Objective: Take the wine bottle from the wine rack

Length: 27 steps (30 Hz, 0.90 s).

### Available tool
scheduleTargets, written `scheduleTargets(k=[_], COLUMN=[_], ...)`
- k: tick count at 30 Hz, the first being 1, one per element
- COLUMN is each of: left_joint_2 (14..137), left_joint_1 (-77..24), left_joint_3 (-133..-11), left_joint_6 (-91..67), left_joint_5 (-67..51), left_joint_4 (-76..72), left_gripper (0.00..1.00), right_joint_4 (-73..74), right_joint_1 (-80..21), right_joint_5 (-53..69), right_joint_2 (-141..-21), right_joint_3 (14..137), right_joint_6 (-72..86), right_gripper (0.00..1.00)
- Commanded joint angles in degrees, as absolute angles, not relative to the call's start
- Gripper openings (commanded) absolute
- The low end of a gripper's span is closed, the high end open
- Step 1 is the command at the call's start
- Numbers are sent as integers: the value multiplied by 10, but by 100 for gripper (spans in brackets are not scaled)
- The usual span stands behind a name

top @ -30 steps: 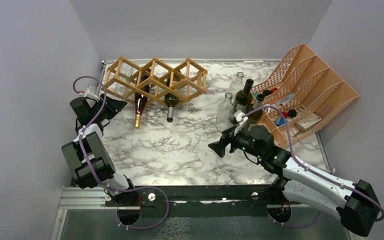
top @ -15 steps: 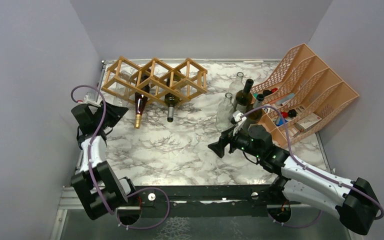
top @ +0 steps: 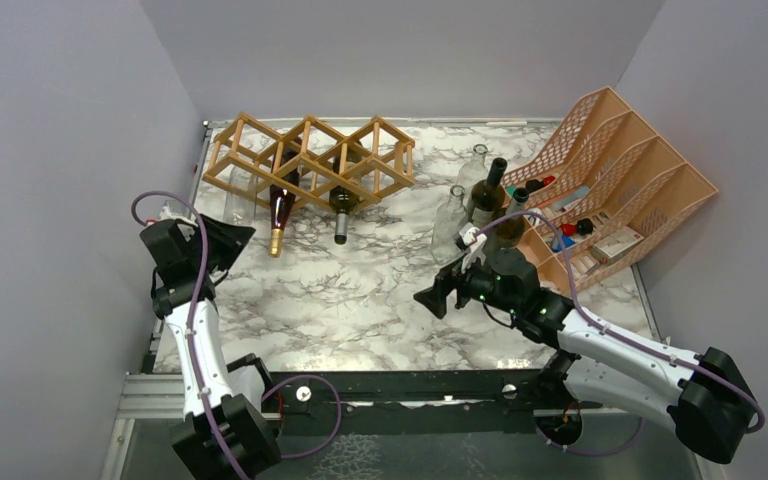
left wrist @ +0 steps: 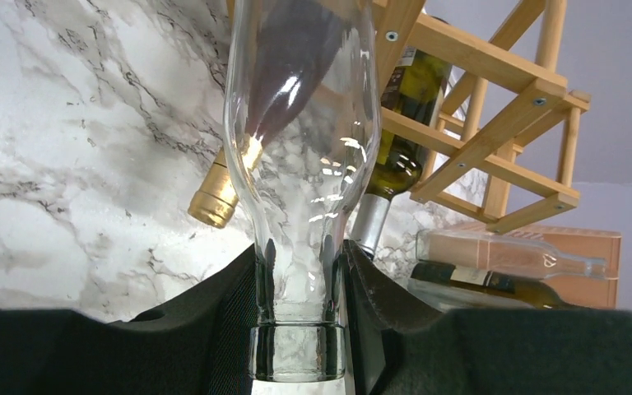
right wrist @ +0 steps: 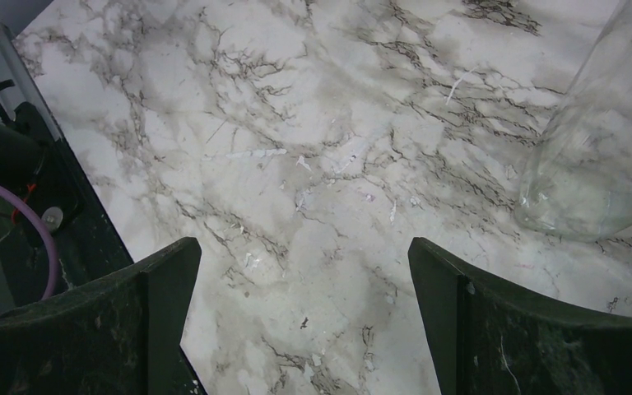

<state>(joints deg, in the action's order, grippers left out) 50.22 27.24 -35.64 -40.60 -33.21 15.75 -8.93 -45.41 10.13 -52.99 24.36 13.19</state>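
Observation:
The tan wooden wine rack (top: 310, 160) lies at the back left of the marble table (top: 360, 290). My left gripper (top: 222, 240) is shut on the neck of a clear empty wine bottle (top: 238, 192) whose body reaches toward the rack's left cell. In the left wrist view the black fingers (left wrist: 230, 313) clamp this bottle (left wrist: 300, 123) just above its lip, and the rack (left wrist: 535, 103) stands behind it. A dark red bottle with a gold cap (top: 280, 212) and a green bottle with a silver cap (top: 340, 208) lie in the rack. My right gripper (top: 430, 297) hangs open over bare marble.
Several upright bottles, clear (top: 450, 222) and dark (top: 487, 195), stand right of centre beside a peach mesh file organizer (top: 620, 170). A clear bottle's base (right wrist: 601, 148) shows close to my right gripper (right wrist: 304, 271). Grey walls close in the left, back and right sides.
My left arm has drawn back toward the near left, sliding the clear bottle out of the rack's left cell. The right arm has shifted only slightly.

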Motion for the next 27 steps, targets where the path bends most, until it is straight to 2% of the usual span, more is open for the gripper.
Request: scheduleTargets(k=[1, 11, 16, 21, 27], left_joint_2=[457, 426, 415, 409, 402], left_joint_1=[270, 262, 234, 220, 173], left_joint_3=[-421, -480, -541, -569, -646], left_joint_6=[-439, -440, -395, -368, -302], left_joint_5=[-298, -264, -166, -150, -44], left_joint_4=[224, 318, 393, 423, 470], left_gripper=[0, 0, 0, 0, 0], right_joint_4=[-99, -96, -95, -99, -107], right_joint_1=[-455, -455, -455, -455, -455], right_joint_5=[120, 116, 105, 103, 89], right_joint_2=[-532, -532, -542, -562, -580], right_joint_3=[264, 265, 269, 274, 277], right_joint_6=[126, 121, 117, 112, 103], right_gripper=[100, 100, 100, 100, 99])
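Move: The left hand already grips the clear glass bottle by its neck; the bottle's middle lies about 10 cm ahead, 2 cm left and 5 cm lower. The wine rack's middle is some 16 cm ahead and 11 cm right, the gold-capped bottle about 8 cm ahead and 6 cm right, both roughly 10 cm lower. From the idle right hand, the glass bottle is some 20 cm ahead and 40 cm left, about level in height. Keeping its neck grip, the left hand lifts the glass bottle about 8 cm and back 5 cm, away from the rack. ##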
